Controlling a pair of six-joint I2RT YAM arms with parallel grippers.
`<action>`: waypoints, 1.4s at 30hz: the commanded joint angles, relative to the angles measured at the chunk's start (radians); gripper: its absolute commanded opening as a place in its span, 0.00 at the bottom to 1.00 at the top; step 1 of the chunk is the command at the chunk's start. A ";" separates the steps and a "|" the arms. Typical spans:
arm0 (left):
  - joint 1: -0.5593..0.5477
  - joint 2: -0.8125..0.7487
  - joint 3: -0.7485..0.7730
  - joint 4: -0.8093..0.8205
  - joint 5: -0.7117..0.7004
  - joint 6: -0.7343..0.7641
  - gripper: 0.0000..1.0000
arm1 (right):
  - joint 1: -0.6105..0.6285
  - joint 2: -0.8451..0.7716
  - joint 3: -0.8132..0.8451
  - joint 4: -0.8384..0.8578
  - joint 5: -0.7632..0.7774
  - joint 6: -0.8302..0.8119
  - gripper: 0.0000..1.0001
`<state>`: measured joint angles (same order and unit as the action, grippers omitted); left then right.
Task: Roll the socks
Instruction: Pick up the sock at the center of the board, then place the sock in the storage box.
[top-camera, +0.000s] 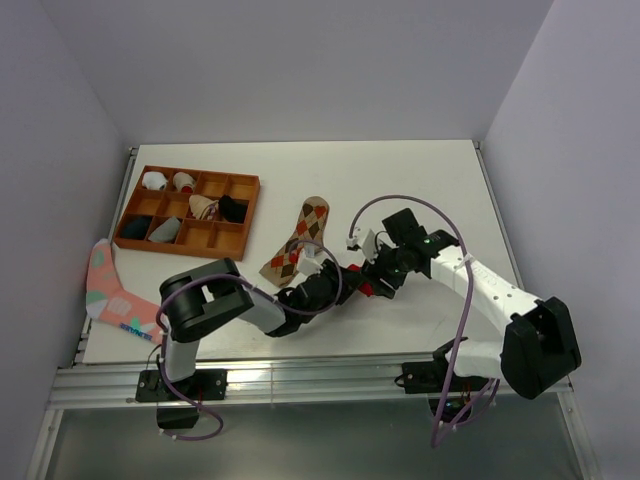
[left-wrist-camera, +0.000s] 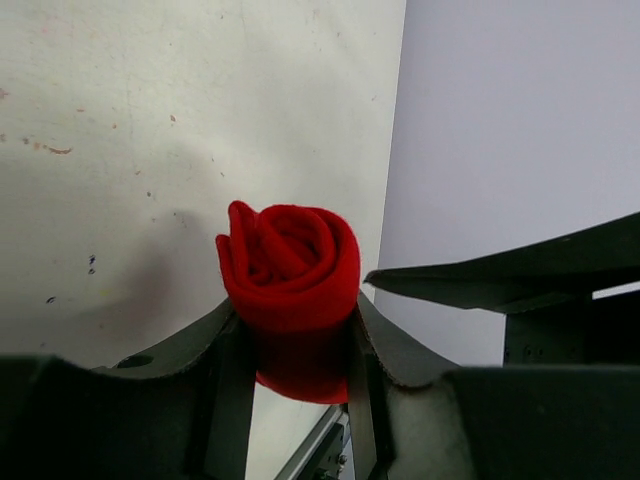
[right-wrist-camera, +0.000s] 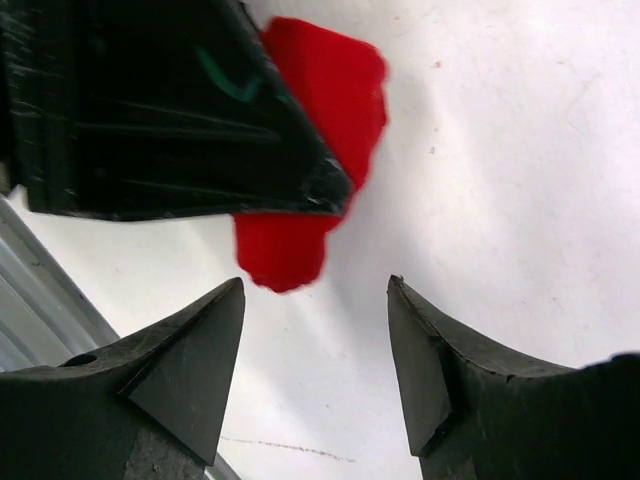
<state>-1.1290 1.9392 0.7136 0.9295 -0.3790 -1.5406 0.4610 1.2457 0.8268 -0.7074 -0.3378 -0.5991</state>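
Observation:
The red sock (left-wrist-camera: 292, 262) is rolled into a tight spiral, and my left gripper (left-wrist-camera: 295, 335) is shut on it, one finger pressing each side, just above the table. In the top view a bit of the red sock (top-camera: 366, 289) shows between the two grippers near the table's front middle. My right gripper (right-wrist-camera: 316, 290) stands open just short of the roll, with only bare table between its fingertips; the red sock (right-wrist-camera: 325, 95) lies ahead of it, partly behind the left gripper's black finger (right-wrist-camera: 150, 100). The tan argyle sock (top-camera: 300, 240) lies flat behind the left gripper (top-camera: 343, 280).
A brown compartment tray (top-camera: 249, 212) holding several rolled socks sits at the back left. A pink sock (top-camera: 108, 290) hangs over the table's left edge. The front edge and its metal rail (top-camera: 320, 375) run close below the grippers.

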 joint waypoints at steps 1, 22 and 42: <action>0.012 -0.078 -0.029 0.015 0.000 0.030 0.00 | -0.016 -0.032 0.069 0.014 0.025 0.035 0.66; 0.833 -0.882 -0.160 -0.759 0.363 0.412 0.00 | -0.269 0.096 0.250 -0.021 -0.104 -0.010 0.67; 1.318 -0.570 -0.088 -0.595 0.523 0.493 0.00 | -0.323 0.181 0.252 0.014 -0.161 -0.056 0.65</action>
<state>0.1768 1.3388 0.5755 0.2741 0.1093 -1.1046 0.1452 1.4551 1.0496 -0.7181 -0.4679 -0.6415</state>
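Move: The left hand already holds the rolled red sock; the empty near-row compartment it is carried to lies about 45 cm to its left, 13 cm ahead and some 6 cm below. The grey sock sits roughly 10 cm left of that compartment, the beige sock about 7 cm beyond it, and the argyle sock lies some 17 cm left and 11 cm ahead of the left hand. From the right hand the compartment is about 50 cm left and 14 ahead. Keeping its grip on the red roll, the left hand climbs about 14 cm and swings some 45 cm left and 15 cm forward in one arc over the argyle sock, turning roughly 40 degrees counter-clockwise, then sinks about 10 cm towards the empty compartment beside the grey sock, slowing as it gets there. The right hand, already open and free of the roll, backs off forward and to the right, rising about 5 cm before settling partway down, its fingers staying open. ##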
